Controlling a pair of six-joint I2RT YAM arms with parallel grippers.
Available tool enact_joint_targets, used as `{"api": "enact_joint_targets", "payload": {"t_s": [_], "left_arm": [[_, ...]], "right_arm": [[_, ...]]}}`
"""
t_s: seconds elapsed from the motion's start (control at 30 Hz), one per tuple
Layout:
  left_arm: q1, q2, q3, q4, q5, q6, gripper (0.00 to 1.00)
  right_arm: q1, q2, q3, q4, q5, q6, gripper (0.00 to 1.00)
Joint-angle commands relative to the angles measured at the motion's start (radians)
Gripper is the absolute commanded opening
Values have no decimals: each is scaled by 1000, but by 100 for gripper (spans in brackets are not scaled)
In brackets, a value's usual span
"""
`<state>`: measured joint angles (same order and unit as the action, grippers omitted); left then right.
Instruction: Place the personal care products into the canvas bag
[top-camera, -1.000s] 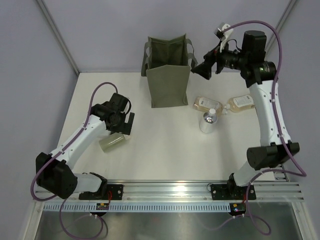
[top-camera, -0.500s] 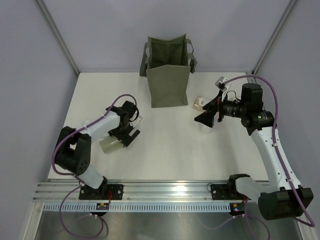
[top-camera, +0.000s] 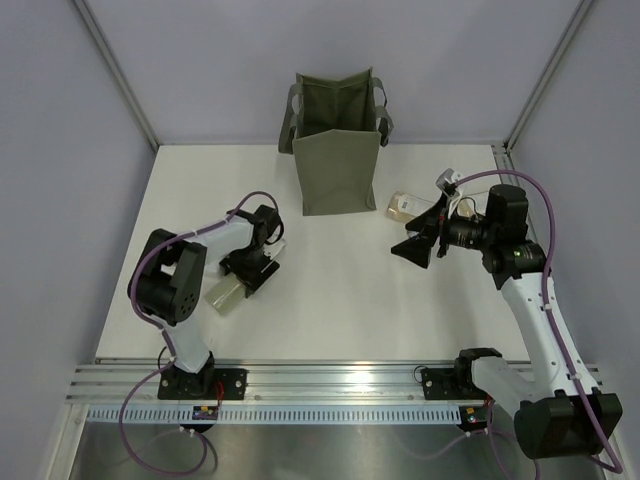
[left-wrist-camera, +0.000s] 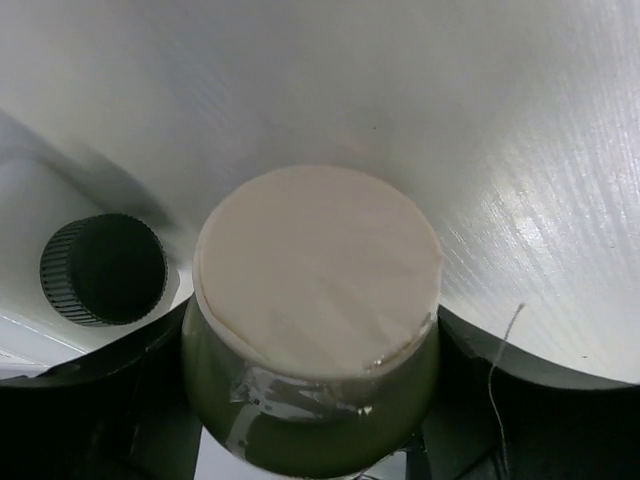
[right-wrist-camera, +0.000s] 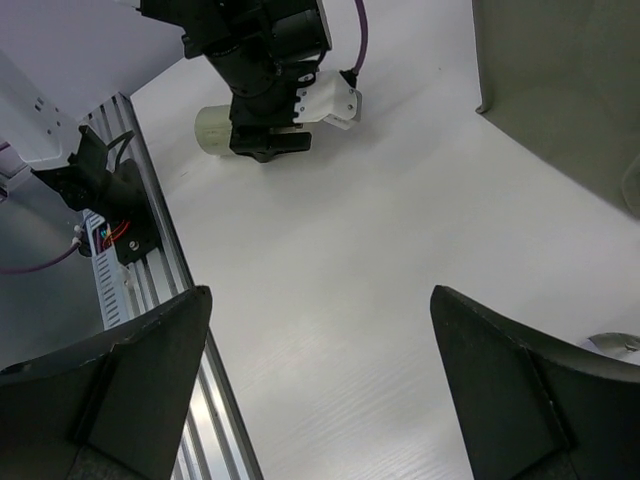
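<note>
The pale green bottle (top-camera: 225, 293) lies on its side on the left of the white table. My left gripper (top-camera: 253, 268) is shut on it. In the left wrist view its cream end (left-wrist-camera: 315, 270) faces the camera, and the dark fingers press both sides of the green body. The olive canvas bag (top-camera: 338, 140) stands upright at the back centre. My right gripper (top-camera: 420, 245) hangs open above the table right of centre, with nothing between its fingers (right-wrist-camera: 150, 350). Part of a beige bottle (top-camera: 400, 207) shows behind it. The right wrist view shows the left gripper (right-wrist-camera: 265, 135) on the bottle (right-wrist-camera: 213, 130).
A black ribbed round cap (left-wrist-camera: 103, 268) shows at the left of the left wrist view. The aluminium rail (top-camera: 340, 380) runs along the near table edge. Grey walls enclose the table on three sides.
My left gripper came down over the pale green bottle and closed on it. The right arm swung down from beside the bag but is still well above the table, covering the items there.
</note>
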<state>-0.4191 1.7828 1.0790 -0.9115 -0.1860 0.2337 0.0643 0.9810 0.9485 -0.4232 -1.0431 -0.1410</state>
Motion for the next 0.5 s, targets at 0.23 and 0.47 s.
{"api": "enact_joint_targets", "payload": {"t_s": [0.23, 0.47], "left_arm": [[22, -308, 119, 120, 287, -318, 0], [60, -543, 235, 455, 528, -609, 0]], "right_arm": [[-57, -33, -57, 75, -23, 1, 100], [-116, -31, -105, 104, -17, 6, 100]]}}
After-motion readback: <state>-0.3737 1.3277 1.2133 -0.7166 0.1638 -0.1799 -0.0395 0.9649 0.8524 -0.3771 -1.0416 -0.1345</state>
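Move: Ahead of the left hand, which already grips the green bottle low over the table, the canvas bag's middle stands about 24 cm forward, 22 cm to the right and 12 cm higher; the white bottle lies some 7 cm left and 3 cm ahead, about level. For the open right hand, the silver bottle is roughly 6 cm ahead, 4 cm right and 21 cm below, the tan bottle 18 cm ahead, 5 cm right and 26 cm below. Lifting the green bottle off the table, the left hand speeds up as it climbs about 17 cm, swinging right and somewhat forward towards the bag; its grip holds and its down-pointing fingers tip some 50 degrees to the right and forward. The right hand, still wide open, eases down and right about 3 cm each, towards the silver bottle, without touching it. ##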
